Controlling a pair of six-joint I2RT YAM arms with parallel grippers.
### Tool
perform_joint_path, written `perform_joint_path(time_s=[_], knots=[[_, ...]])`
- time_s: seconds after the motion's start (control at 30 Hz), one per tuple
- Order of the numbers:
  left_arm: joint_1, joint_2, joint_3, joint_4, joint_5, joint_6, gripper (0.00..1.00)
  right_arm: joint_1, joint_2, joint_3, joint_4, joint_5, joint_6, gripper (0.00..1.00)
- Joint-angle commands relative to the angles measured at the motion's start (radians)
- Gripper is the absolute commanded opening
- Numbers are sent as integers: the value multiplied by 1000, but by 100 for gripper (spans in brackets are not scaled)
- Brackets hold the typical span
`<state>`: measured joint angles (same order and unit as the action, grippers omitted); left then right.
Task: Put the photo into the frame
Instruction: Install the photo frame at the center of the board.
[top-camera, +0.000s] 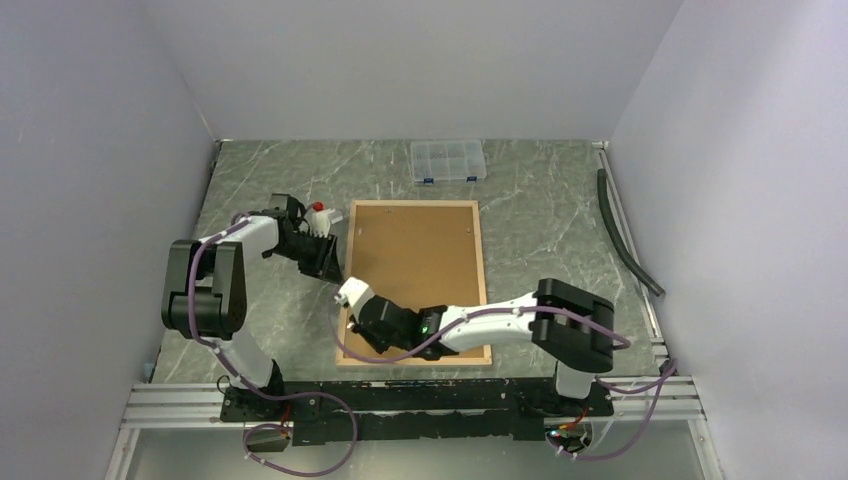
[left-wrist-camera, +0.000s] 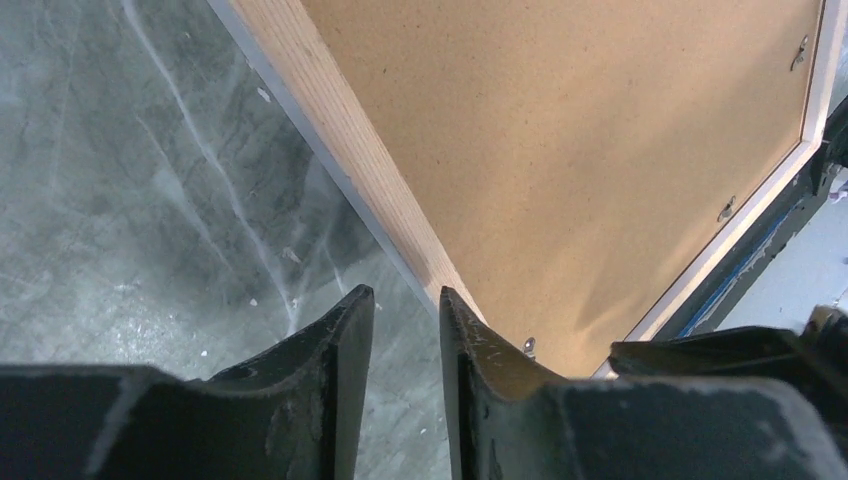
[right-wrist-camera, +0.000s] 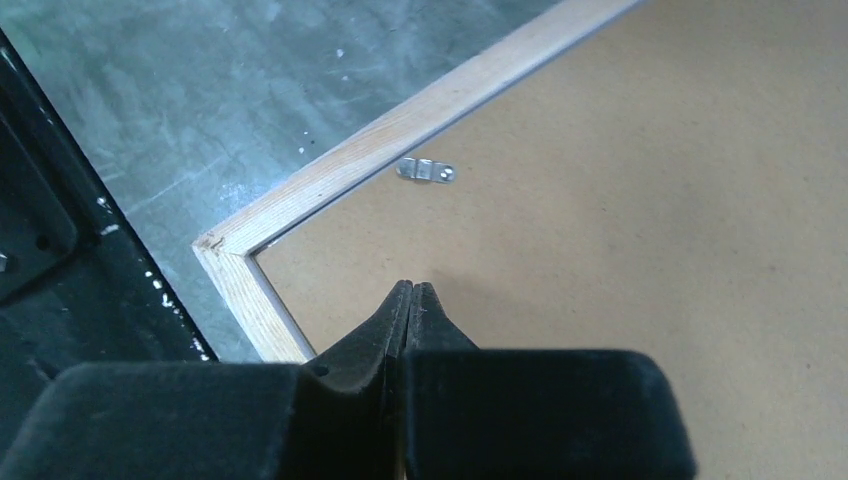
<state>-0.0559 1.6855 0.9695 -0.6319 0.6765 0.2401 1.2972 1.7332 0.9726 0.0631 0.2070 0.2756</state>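
Note:
The frame (top-camera: 481, 262) lies face down on the table, its light wood back up. A brown backing board (top-camera: 415, 250) fills it. The photo is hidden. My left gripper (top-camera: 328, 268) hangs at the frame's left rail (left-wrist-camera: 345, 130); in the left wrist view this gripper (left-wrist-camera: 407, 300) is open by a narrow gap with only table showing in it. My right gripper (top-camera: 350, 330) is over the board by the frame's near left corner (right-wrist-camera: 225, 250). Seen from the right wrist, the gripper (right-wrist-camera: 412, 288) is shut, its tips together with nothing between them.
A small metal clip (right-wrist-camera: 425, 170) sits on the board beside the left rail. A clear compartment box (top-camera: 448, 160) stands at the back, a dark hose (top-camera: 625, 235) lies along the right wall, and a small red and white item (top-camera: 317, 209) is behind the left gripper.

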Motion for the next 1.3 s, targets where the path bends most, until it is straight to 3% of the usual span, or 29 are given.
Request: perform_joint_path(time_s=[0.0, 0.37, 1.27], knots=[[-4, 31, 40, 9, 47, -10, 33, 34, 62, 58, 94, 114, -140, 0], [-4, 56, 60, -15, 47, 2, 25, 37, 133, 91, 136, 118, -160, 0], [-4, 99, 77, -47, 28, 19, 19, 36, 204, 119, 196, 84, -190, 0]])
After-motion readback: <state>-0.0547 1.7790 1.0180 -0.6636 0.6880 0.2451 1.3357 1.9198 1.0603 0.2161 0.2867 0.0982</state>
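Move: The small metal clip by the frame's left rail, near its lower end, lies about 5 cm to the left of the right hand, 2 cm ahead and 3 cm below. The frame's near-left corner is some 7 cm back and 6 cm left of that hand; the near-rail clip is about 4 cm back and 12 cm right. From the left hand, the left rail is level with it, about 2 cm right and 2 cm below, while the left-rail clip sits roughly 8 cm back and 4 cm right. Down about 2 cm first, then left for a total of some 4 cm and slightly forward, the right hand brings its still-shut fingertips to the left-rail clip, fingers levelling out by about 10 degrees and the approach slowing. The left hand sinks about 1 cm beside the left rail, its fingers narrowing by about half, the inner one coming up against the rail's outer side. ##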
